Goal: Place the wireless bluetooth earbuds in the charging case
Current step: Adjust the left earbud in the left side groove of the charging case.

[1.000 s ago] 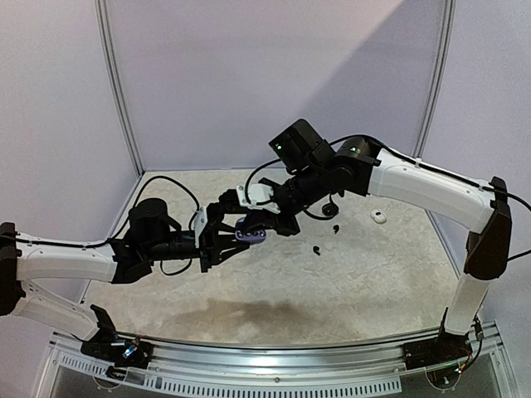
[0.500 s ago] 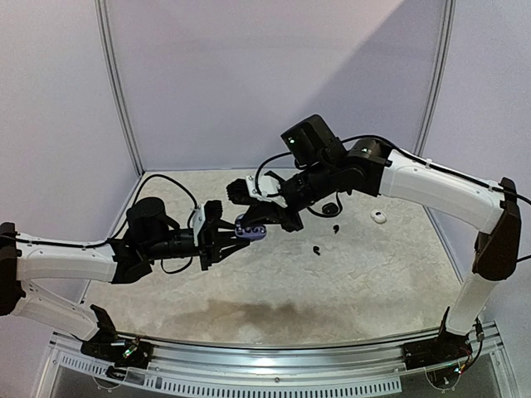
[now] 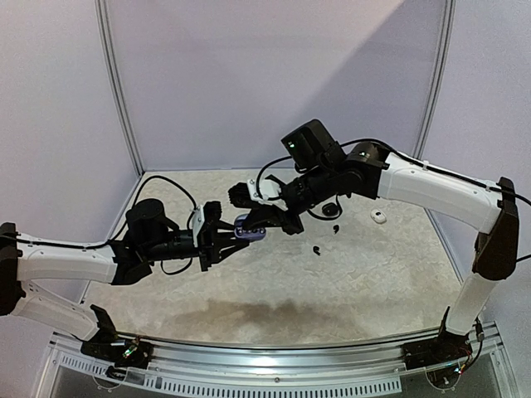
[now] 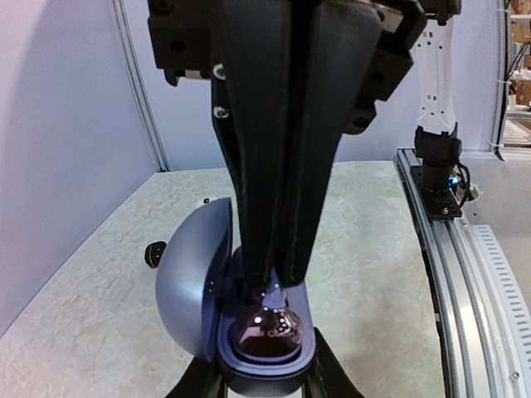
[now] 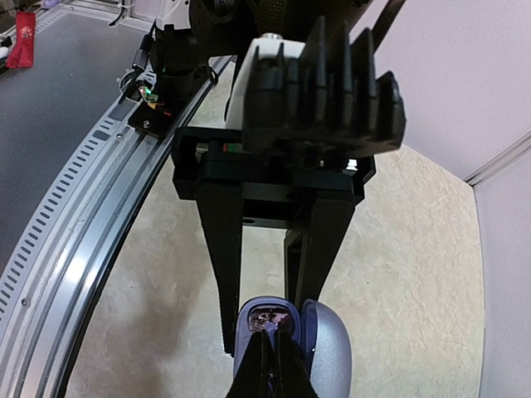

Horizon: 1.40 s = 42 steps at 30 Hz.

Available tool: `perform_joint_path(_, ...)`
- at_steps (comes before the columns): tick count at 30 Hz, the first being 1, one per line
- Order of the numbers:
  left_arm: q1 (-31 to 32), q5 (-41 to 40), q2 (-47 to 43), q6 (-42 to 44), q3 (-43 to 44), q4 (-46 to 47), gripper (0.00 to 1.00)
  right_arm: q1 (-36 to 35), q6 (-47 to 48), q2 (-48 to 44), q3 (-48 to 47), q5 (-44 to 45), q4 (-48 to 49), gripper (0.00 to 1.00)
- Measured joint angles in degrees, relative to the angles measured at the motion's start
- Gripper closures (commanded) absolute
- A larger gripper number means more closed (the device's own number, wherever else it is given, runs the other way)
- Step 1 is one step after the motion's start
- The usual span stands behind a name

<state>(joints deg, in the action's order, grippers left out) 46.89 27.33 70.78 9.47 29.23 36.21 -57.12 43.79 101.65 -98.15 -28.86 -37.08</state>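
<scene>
A bluish-purple charging case (image 3: pixel 249 230) hangs above the table with its lid (image 4: pixel 189 282) swung open to the back. My left gripper (image 4: pixel 265 383) is shut on the case's base, one finger on each side. From above, my right gripper (image 4: pixel 270 286) is shut, its tips down in the glossy dark well (image 4: pixel 265 332). A small pale bluish earbud piece (image 4: pixel 276 295) shows right at those tips; I cannot tell if it is pinched. In the right wrist view the shut right gripper (image 5: pixel 275 332) points into the case (image 5: pixel 325 352), with the left fingers (image 5: pixel 220 249) beyond.
On the table to the right lie a white earbud (image 3: pixel 379 217), two black earbuds (image 3: pixel 335 229) (image 3: pixel 318 248) and a dark round item (image 3: pixel 330 207). A metal rail (image 4: pixel 465 274) runs along the near edge.
The right wrist has shifted only slightly, and its shut fingertips still sit in the case's well. The left gripper has kept the case almost still.
</scene>
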Motion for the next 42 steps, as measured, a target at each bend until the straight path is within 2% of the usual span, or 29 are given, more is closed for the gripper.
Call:
perform_joint_path(13,0.02,-1.01,0.04,-0.09,-0.44,1.18,1.00,0.13,0.26,0.11,0.98,-0.26,2.45,1.00)
perform_joint_path(18,0.02,-1.22,0.04,-0.02,-0.46,1.22,1.00,0.15,0.50,0.33,0.98,-0.24,2.54,0.93)
perform_joint_path(28,0.04,-2.03,0.11,0.22,-0.63,1.18,1.00,0.59,0.61,1.20,1.44,-0.22,3.10,0.90)
perform_joint_path(37,0.04,-2.86,0.11,-0.02,-0.63,1.11,1.00,0.68,0.35,1.20,1.49,-0.02,2.23,0.76)
perform_joint_path(42,0.04,-3.45,0.11,-0.68,-0.63,1.16,1.00,0.68,-0.31,1.09,1.49,-0.24,2.12,0.71)
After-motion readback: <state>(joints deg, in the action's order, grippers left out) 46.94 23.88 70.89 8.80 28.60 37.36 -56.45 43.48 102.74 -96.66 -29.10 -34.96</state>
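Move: The left earbud is pinched in your right fingertips; its groove in the charging case lies about 1 cm to their left and 1 cm below, level fore and aft. The raised case lid stands roughly 2 cm farther forward and 1 cm to the left of the right hand point. A black earbud lies on the table some 11 cm ahead, 18 cm right and 26 cm down. From the left gripper, which holds the case, the groove is about 1 cm above and 1 cm to the right, level fore and aft. Keep the case gripped in the left hand, letting it ease about 1 cm forward. With the right fingers still shut on the earbud's bridge, edge forward, then lower about 1.5 cm towards the groove and open the fingers to roughly a quarter, leaving the forward finger beside the bridge and the rear one well clear. ##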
